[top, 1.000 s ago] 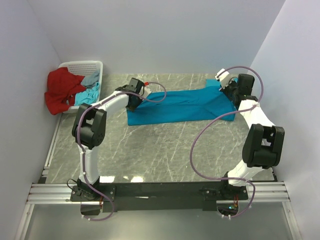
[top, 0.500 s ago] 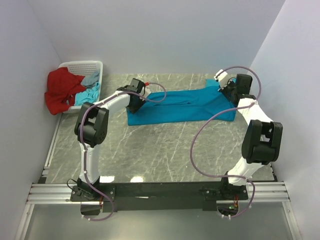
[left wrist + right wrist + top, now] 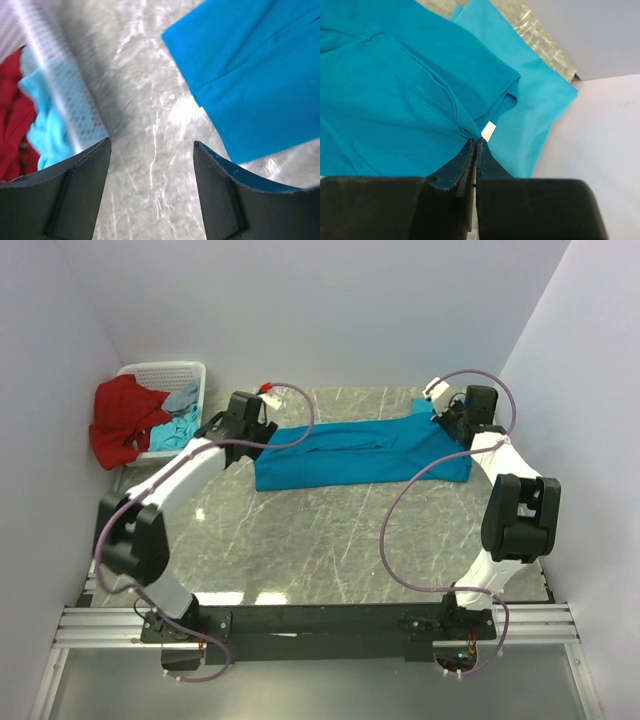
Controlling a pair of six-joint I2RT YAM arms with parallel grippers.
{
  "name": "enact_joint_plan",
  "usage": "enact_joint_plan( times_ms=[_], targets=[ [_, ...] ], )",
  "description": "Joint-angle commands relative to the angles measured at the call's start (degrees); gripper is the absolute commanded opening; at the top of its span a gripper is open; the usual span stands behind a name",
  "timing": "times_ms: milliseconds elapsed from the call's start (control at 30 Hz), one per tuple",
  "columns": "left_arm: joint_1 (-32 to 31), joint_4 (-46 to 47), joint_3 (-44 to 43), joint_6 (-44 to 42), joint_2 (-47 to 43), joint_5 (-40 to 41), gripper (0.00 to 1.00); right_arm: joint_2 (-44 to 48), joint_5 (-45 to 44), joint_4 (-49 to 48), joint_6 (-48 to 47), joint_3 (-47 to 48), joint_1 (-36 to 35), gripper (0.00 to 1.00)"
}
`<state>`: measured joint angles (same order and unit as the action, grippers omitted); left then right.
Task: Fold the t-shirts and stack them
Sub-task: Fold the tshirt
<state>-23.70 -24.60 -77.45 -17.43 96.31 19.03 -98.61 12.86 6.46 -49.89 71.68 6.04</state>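
Note:
One teal-blue t-shirt (image 3: 360, 452) lies folded into a long strip across the far half of the table, also seen in the left wrist view (image 3: 260, 75) and the right wrist view (image 3: 395, 100). My left gripper (image 3: 240, 428) hangs open over bare table just left of the strip's left end, with nothing between its fingers (image 3: 151, 144). At the strip's right end, my right gripper (image 3: 450, 420) is shut on a pinch of the shirt's cloth next to a small white label (image 3: 476, 140).
A white basket (image 3: 165, 375) stands at the far left corner, its wall (image 3: 70, 100) close to my left gripper. A red garment (image 3: 125, 420) hangs over it and light blue cloth (image 3: 182, 422) lies inside it. The right wall stands close beside the right arm.
My left gripper has opened, let go of the shirt's left end and risen. The right gripper has stayed shut on the shirt.

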Motion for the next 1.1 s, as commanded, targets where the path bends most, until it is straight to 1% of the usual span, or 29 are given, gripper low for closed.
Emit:
enact_joint_plan(
  times_ms=[0, 133, 267, 433, 533, 633, 800, 900, 1067],
  targets=[
    [-0.3, 2.8, 5.3, 5.5, -6.1, 1.3, 0.73, -1.6, -1.2, -0.8, 0.7, 2.8, -0.7, 0.02],
    [-0.3, 3.7, 11.3, 7.4, -13.9, -0.8, 0.74, -1.9, -1.9, -0.8, 0.4, 3.3, -1.1, 0.02],
    [-0.3, 4.1, 18.5, 9.2, -19.5, -2.4, 0.75, -2.6, -2.9, -0.3, -0.6, 4.3, -1.7, 0.02],
    [-0.3, 6.1, 25.1, 10.6, -27.7, -3.6, 0.75, -3.3, -4.2, 0.1, -1.5, 6.1, -2.8, 0.02],
    [-0.3, 8.2, 28.3, 10.8, -31.1, -4.0, 0.76, -3.3, -4.4, 0.2, -1.8, 6.8, -3.5, 0.02],
    [-0.3, 10.4, 30.1, 10.8, -32.2, -4.9, 0.77, -3.1, -5.0, 0.3, -2.8, 7.2, -4.4, 0.02],
    [-0.3, 10.0, 29.3, 10.8, -30.7, -5.8, 0.77, -3.4, -6.2, 0.6, -3.7, 7.9, -5.8, 0.02],
    [-0.3, 10.1, 29.4, 10.5, -30.7, -6.5, 0.77, -4.0, -7.1, 0.4, -4.1, 8.6, -7.6, 0.02],
    [-0.3, 10.3, 29.5, 10.6, -31.4, -7.2, 0.77, -5.2, -7.8, 0.6, -4.1, 10.0, -8.3, 0.02]
  ],
)
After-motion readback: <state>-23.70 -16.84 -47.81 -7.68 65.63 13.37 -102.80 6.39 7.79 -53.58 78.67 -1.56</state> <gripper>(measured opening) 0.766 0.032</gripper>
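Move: The near left corner of the folded t-shirt lies about 7 cm back and 2 cm to the right of the empty left hand, 12 cm below; the shirt's far left corner is some 8 cm ahead and 4 cm right, and the laundry basket 10 cm ahead and 23 cm left. From the right hand, which already pinches the shirt's edge in the air, the shirt's middle lies roughly 15 cm left, 4 cm back and 11 cm down, the stacked shirt 3 cm ahead and 6 cm right. Still pinching the t-shirt's edge, the right hand dips about 2 cm, then carries it some 4.5 cm left and 3 cm forward while rising, towards the shirt's middle. The left hand, wide open and touching nothing, draws back about 10 cm at nearly the same height past the shirt's near left corner, rolling some 15 degrees left side down, and stops there. ##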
